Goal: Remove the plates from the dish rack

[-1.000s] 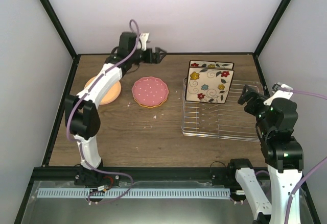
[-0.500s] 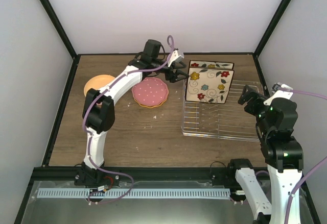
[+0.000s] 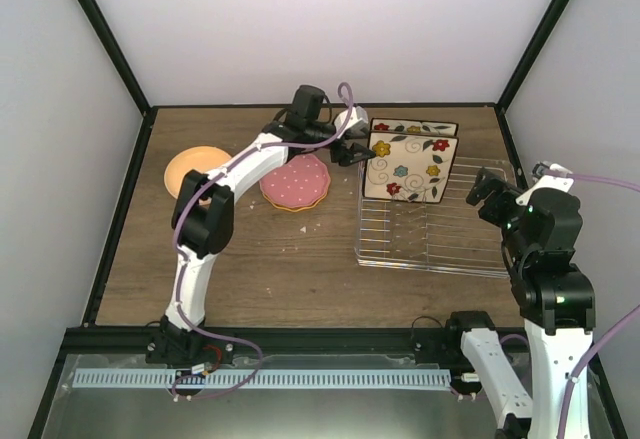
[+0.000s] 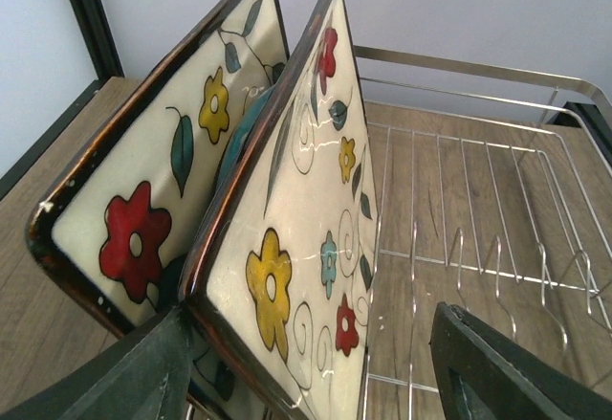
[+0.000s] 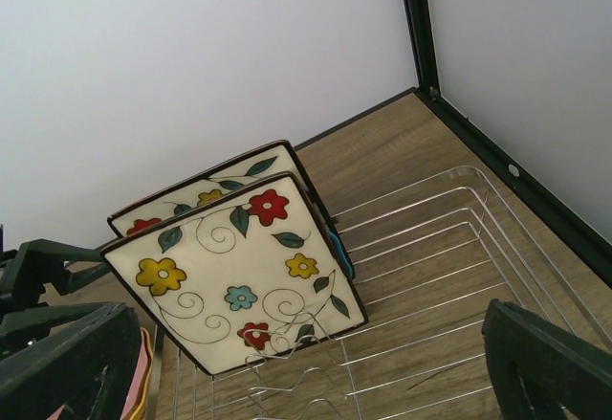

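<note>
Two square cream flowered plates stand upright at the back of the silver dish rack (image 3: 430, 244). The front plate (image 3: 405, 167) leans just ahead of the rear one (image 3: 413, 127), and a teal plate (image 4: 239, 138) shows as a sliver between them. My left gripper (image 3: 358, 154) is open at the front plate's left edge. In the left wrist view its jaws straddle that plate (image 4: 287, 248), and the right finger (image 4: 497, 372) stands clear of its face. My right gripper (image 3: 485, 194) hovers open over the rack's right side, holding nothing.
A pink dotted plate (image 3: 295, 179) tops a small stack on the table left of the rack. An orange plate (image 3: 190, 169) lies further left. Black frame posts and white walls close in the back and sides.
My left arm swung right from the back of the table to the front square plate's left edge, and its jaws narrowed somewhat. The right arm stayed put.
</note>
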Robot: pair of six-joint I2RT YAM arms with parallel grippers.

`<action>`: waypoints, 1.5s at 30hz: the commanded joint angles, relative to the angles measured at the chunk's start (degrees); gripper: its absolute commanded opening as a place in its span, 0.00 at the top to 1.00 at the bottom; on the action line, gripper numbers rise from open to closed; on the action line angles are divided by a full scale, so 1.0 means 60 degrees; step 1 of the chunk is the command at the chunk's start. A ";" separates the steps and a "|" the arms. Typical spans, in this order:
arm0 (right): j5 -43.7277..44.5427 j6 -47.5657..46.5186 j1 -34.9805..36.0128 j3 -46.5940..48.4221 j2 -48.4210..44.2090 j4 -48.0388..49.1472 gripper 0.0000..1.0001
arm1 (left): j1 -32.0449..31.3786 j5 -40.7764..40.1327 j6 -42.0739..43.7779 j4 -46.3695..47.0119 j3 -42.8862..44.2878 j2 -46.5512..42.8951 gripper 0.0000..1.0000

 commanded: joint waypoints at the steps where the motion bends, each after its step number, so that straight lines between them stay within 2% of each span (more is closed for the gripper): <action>1: 0.0218 -0.0078 -0.0052 0.0423 0.0018 -0.0182 0.00 | -0.0162 0.0051 0.0192 0.0662 0.0035 0.0353 0.33; 10: 0.0261 -0.0029 -0.0052 0.0775 0.0185 -0.0450 0.00 | -0.0464 0.0238 -0.0241 0.1249 0.0180 0.0844 0.44; 16: 0.0317 0.0022 -0.0051 0.1043 0.0239 -0.0760 0.00 | -0.0652 0.0236 -0.1045 0.2150 0.0225 0.1131 0.67; 20: 0.0350 0.0035 -0.0052 0.1158 0.0246 -0.0911 0.00 | -0.0828 0.0187 -0.1324 0.2513 0.0231 0.1240 0.77; 24: 0.0358 0.0035 -0.0052 0.1257 0.0269 -0.1045 0.00 | -0.0915 0.0095 -0.1648 0.2751 0.0244 0.1294 0.95; 33: 0.0341 0.0045 -0.0056 0.1127 0.0113 -0.1073 0.00 | -0.0934 -0.0019 -0.2322 0.3207 0.0205 0.0339 0.96; 45: -0.0084 -0.0070 -0.0052 0.0659 0.0117 -0.0437 0.00 | -0.0901 -0.0806 -0.3329 0.3820 0.0267 -0.1263 0.96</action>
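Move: From the left hand the front square plate's middle lies about 11 cm right, 3 cm back and 8 cm below, its left edge just off the fingertips. The rear square plate stands 6 cm farther out than it, with the teal plate between them; the stacked pink plate lies on the table 15 cm left of the hand, 6 cm back and 21 cm below. From the right hand the front plate is some 18 cm ahead, 9 cm left and 21 cm below. Left hand reaches about 5 cm right and down, pinches the front square plate's left edge, then rises. ##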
